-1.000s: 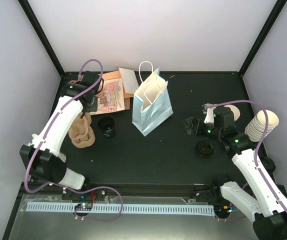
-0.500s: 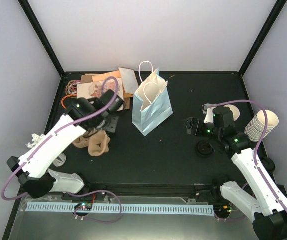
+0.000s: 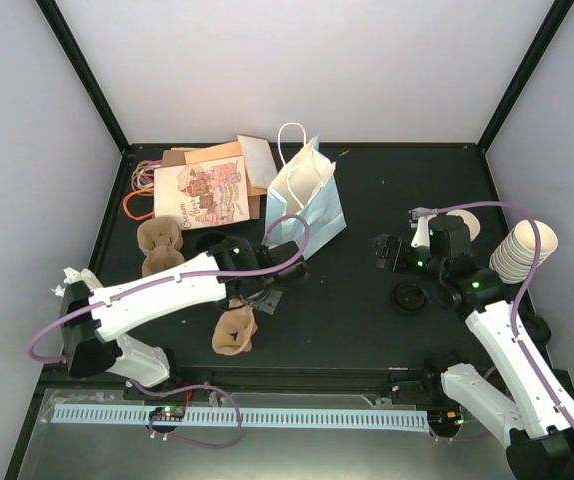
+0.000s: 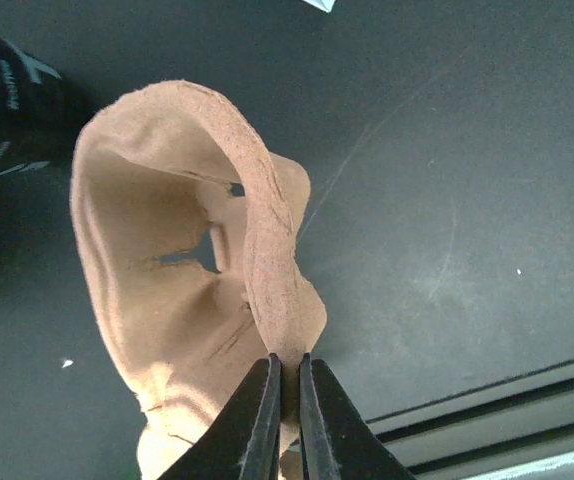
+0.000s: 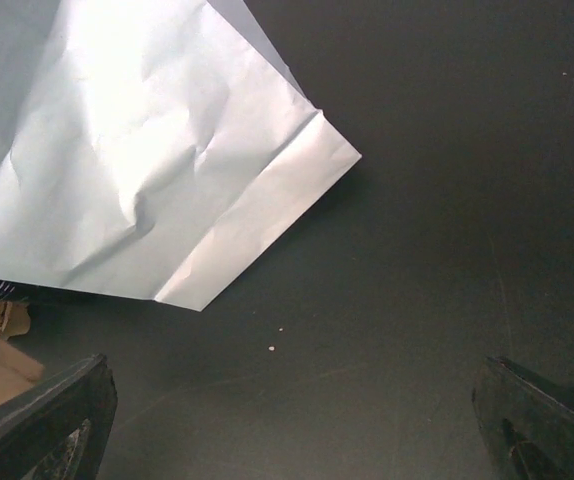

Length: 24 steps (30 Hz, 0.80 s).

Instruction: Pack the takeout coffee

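My left gripper [image 3: 254, 298] [image 4: 285, 372] is shut on the edge of a brown pulp cup carrier [image 3: 235, 331] [image 4: 177, 290], which hangs over the table's front middle. A pale blue paper bag [image 3: 305, 205] [image 5: 157, 150] stands upright and open behind it. The takeout coffee [image 3: 408, 297] shows as a round black disc on the table just in front of my right gripper [image 3: 391, 250] [image 5: 287, 430]. Its cup is hidden below the lid. That gripper is open and empty, low over bare table to the right of the bag.
A black cylinder with white print [image 3: 210, 242] [image 4: 7, 100] stands beside the held carrier. A second pulp carrier [image 3: 159, 243] lies at the left. Flat printed bags [image 3: 202, 190] lie at the back left. Stacked lidless cream cups [image 3: 517, 255] and a white disc [image 3: 465, 225] are at the right.
My left arm has swung from the back left to the front middle, carrying the pulp carrier with it. The right arm has not moved.
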### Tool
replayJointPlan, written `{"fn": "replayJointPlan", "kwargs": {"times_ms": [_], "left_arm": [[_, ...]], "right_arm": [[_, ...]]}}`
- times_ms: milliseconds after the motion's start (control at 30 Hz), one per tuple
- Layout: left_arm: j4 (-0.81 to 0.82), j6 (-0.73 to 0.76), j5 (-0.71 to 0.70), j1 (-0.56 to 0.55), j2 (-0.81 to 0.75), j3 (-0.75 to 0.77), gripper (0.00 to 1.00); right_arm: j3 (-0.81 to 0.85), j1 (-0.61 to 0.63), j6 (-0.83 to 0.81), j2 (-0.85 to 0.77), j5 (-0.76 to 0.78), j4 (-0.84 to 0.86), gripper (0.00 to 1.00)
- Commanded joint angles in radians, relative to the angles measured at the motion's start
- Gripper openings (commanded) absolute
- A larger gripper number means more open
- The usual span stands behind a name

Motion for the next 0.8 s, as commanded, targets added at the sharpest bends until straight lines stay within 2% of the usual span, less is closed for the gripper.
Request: {"fn": "replayJointPlan", "kwargs": {"times_ms": [0,367,433,567,767], "left_arm": [[0.180,-0.010,0.016,-0.007,0.018,-0.046,0.08],[0.410,0.006,0.081,-0.019,0.132,-0.136,0.12],[0.429,0.014,0.095,-0.027,0.128,-0.134,0.18],[0.489,0.033,0.144,-0.032,0.088,-0.145,0.41],[0.516,0.068,0.195,-0.032,0.008,-0.143,0.55]], "right_arm": [[0.030,0.003,0.004,-0.015,0.020,-0.023,1.00],[0.032,0.004,0.010,-0.027,0.035,-0.039,1.00],[0.034,0.004,0.007,-0.027,0.038,-0.044,1.00],[0.036,0.003,0.009,-0.027,0.041,-0.047,1.00],[0.039,0.004,0.005,-0.025,0.056,-0.052,1.00]]}}
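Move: The left hand, with the brown cup holder pinched in almost shut fingers, is bringing it to bare table about 5 cm to its right, 1 cm back and 9 cm below. The bag's middle is some 17 cm ahead and 14 cm right, roughly level in height; the black cup is about 15 cm ahead, 10 cm left and 6 cm below. From the right hand, that bare spot lies around 31 cm left, 14 cm back and 13 cm below. Still pinching the cup holder's rim, the left hand carries it rightward and down, about 6 cm each, onto the open table on the near side of the bag. The fingers then part to about half open and let go, while the hand keeps sliding right, rises a couple of centimetres and swings its fingertips some 15 degrees to the right. ##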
